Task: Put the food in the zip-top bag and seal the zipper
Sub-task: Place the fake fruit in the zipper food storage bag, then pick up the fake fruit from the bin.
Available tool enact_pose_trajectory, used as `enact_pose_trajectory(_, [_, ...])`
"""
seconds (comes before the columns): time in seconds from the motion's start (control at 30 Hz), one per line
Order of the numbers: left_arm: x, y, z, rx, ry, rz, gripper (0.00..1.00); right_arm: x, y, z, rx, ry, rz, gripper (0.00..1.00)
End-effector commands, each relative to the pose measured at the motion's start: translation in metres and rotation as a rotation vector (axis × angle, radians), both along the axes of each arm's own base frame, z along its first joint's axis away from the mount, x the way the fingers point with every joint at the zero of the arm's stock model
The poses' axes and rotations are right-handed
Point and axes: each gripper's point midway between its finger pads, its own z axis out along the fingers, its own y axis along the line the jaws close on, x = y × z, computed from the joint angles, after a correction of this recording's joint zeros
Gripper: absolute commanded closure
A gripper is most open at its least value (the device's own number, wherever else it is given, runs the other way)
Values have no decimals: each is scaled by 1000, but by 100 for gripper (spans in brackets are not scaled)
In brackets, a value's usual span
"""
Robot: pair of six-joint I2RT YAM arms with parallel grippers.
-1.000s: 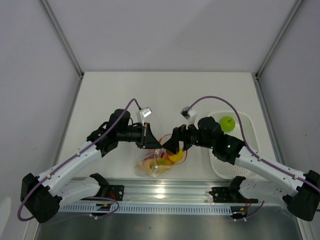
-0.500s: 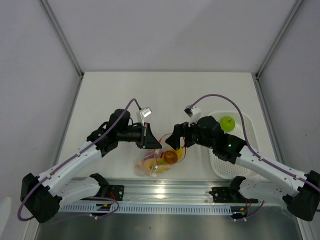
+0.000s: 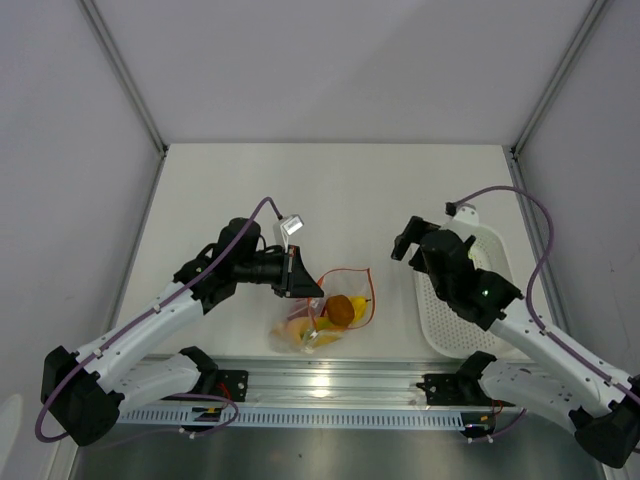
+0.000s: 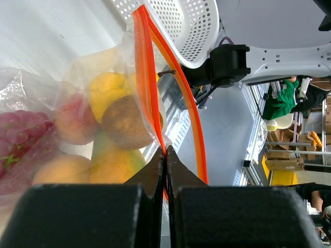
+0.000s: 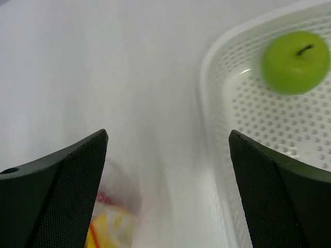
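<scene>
The zip-top bag [image 3: 322, 318] lies at the near middle of the table, its mouth held up and open. My left gripper [image 3: 303, 285] is shut on the orange-red zipper [image 4: 146, 77] at one corner of the mouth. Inside the bag are an orange round fruit [image 3: 340, 310], yellow fruits [image 4: 111, 93] and red grapes [image 4: 20, 129]. My right gripper [image 3: 408, 240] stands open and empty over the bare table, between the bag and the tray. A green round fruit [image 5: 295, 62] lies in the tray; my right arm hides it in the top view.
The white perforated tray [image 3: 497, 262] sits at the right, its rim [image 5: 207, 77] just right of my open right gripper [image 5: 167, 133]. A metal rail [image 3: 330, 385] with both arm bases runs along the near edge. Grey walls enclose the table.
My right gripper has opened wide and drawn back from the bag's mouth to the right toward the tray, leaving the orange fruit in the bag. The left gripper has kept its hold.
</scene>
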Motion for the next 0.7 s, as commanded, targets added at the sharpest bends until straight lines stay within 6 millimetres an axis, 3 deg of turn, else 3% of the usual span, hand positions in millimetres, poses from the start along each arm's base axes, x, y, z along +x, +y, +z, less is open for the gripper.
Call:
enact_pose_trajectory(0.0, [3, -3, 14, -46, -37, -15, 99, 2, -64, -10, -47, -21, -306, 1])
enact_pose_trajectory(0.4, [2, -3, 12, -46, -30, -19, 99, 22, -151, -71, 37, 106, -651, 2])
enact_pose_trajectory(0.5, [2, -3, 12, -43, -32, -18, 99, 32, -155, -86, 46, 157, -647, 2])
enact_pose_trajectory(0.67, [2, -3, 9, -38, -27, -18, 99, 59, -157, -91, 86, 159, -585, 1])
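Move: The green apple sits low in the far left part of the white tray, about 14 cm to the right of the open right gripper, some 5 cm farther out and 16 cm below. The tray's middle is about 17 cm right, 4 cm back and 18 cm below. The filled bag lies roughly 14 cm left, 11 cm back and 15 cm down. From the left hand the apple is about 31 cm right, 17 cm ahead and 16 cm lower. Swing the empty right gripper away from the bag to the right, about 16 cm, and sink it some 10 cm over the tray towards the green apple, easing slightly forward at the end. Turn it clockwise nearly 40 degrees and tip the fingers further down, keeping them wide open. Hold the left gripper still, shut on the bag's orange-zippered rim. ##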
